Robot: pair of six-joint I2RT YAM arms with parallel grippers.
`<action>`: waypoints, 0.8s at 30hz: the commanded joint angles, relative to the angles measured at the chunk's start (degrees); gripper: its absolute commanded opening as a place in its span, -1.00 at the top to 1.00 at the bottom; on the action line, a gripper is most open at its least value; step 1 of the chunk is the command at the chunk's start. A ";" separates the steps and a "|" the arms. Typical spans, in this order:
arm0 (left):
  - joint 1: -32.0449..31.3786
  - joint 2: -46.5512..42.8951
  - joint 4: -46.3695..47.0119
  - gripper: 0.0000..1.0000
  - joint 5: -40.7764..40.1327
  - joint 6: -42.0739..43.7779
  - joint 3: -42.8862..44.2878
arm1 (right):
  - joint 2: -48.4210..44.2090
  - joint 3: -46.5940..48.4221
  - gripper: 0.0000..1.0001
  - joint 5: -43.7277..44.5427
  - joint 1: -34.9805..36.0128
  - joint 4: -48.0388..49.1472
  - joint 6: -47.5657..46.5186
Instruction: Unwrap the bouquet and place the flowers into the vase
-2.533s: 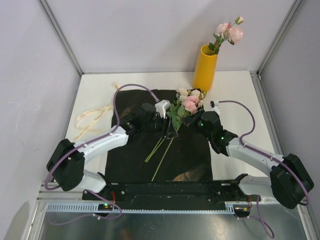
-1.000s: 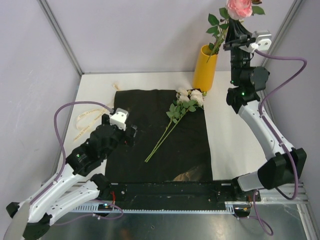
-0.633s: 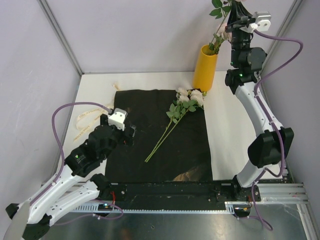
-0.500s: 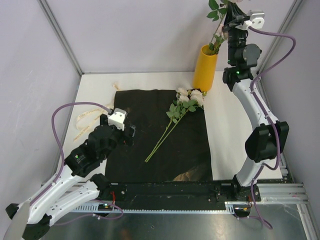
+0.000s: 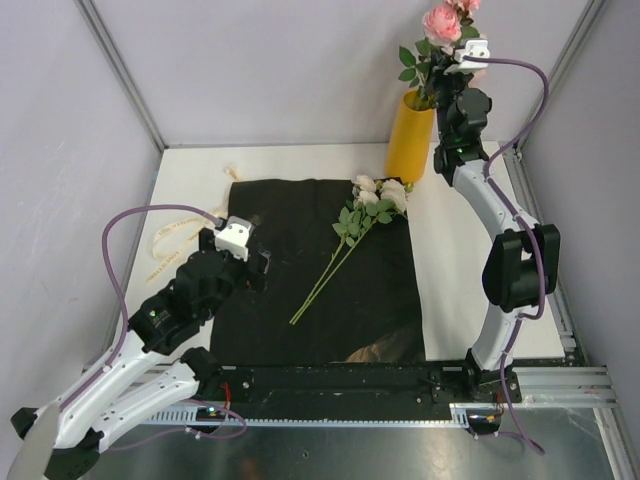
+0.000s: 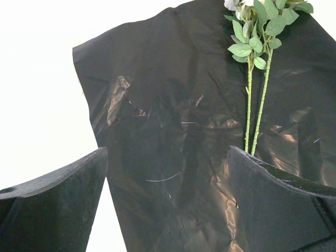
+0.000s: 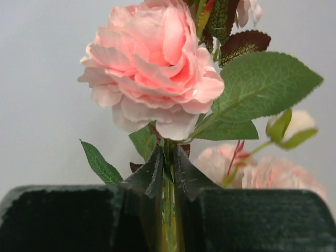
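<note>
The mustard vase (image 5: 410, 138) stands at the back of the table. My right gripper (image 5: 447, 72) hovers just above its mouth, shut on the green stem (image 7: 169, 178) of a pink rose (image 5: 440, 20) (image 7: 152, 63); the stem runs down towards the vase opening. More pink blooms (image 7: 268, 168) show blurred behind it. Cream-white flowers (image 5: 380, 192) with leaves and two long stems (image 6: 255, 105) lie on the spread-out black wrapping sheet (image 5: 290, 300) (image 6: 168, 105). My left gripper (image 5: 258, 272) (image 6: 168, 210) hangs open over the sheet's left part, nothing between its fingers.
The cream ribbon (image 5: 175, 245) lies loose on the white table left of the sheet. Grey walls and metal frame posts (image 5: 120, 70) enclose the table. A black rail (image 5: 340, 380) runs along the near edge.
My right arm has risen over the vase and brought the pink rose up, stem towards the opening. The left arm has risen, moved left and opened wider.
</note>
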 commanded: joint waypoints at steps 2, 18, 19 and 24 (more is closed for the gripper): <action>0.05 -0.16 1.31 -0.99 -1.44 0.93 -0.14 | -2.83 -3.14 0.54 4.99 0.39 -7.93 5.70; 0.05 0.24 1.30 -0.99 -2.05 0.97 -0.22 | -24.24 -15.93 -0.39 6.22 1.30 -36.69 27.04; 0.01 0.33 1.29 -0.99 -2.05 0.95 -0.21 | -26.07 -16.73 -0.39 5.56 1.47 -39.47 29.24; 0.00 0.30 1.33 -0.99 -2.09 1.00 -0.22 | -33.24 -23.16 -0.33 1.92 3.47 -48.23 38.32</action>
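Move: The right hand still nips the pink rose's stem over the yellow vase, whose middle lies about 7 cm ahead, 3 cm left and 33 cm below, its rim some 20 cm down. The white roses' heads on the black wrapping lie about 11 cm nearer the robot than the vase and 8 cm to its left. From the idle left hand, the vase is roughly 42 cm ahead, 36 cm right and 11 cm lower. The right fingers let go of the pink rose's stem, spreading about two-thirds open while the hand sinks some 11 cm toward the vase and tips fingers-down by roughly 25 degrees. It then pulls back toward the base, away from the vase, by about 13 cm, rising some 4 cm and rolling its left side up. ##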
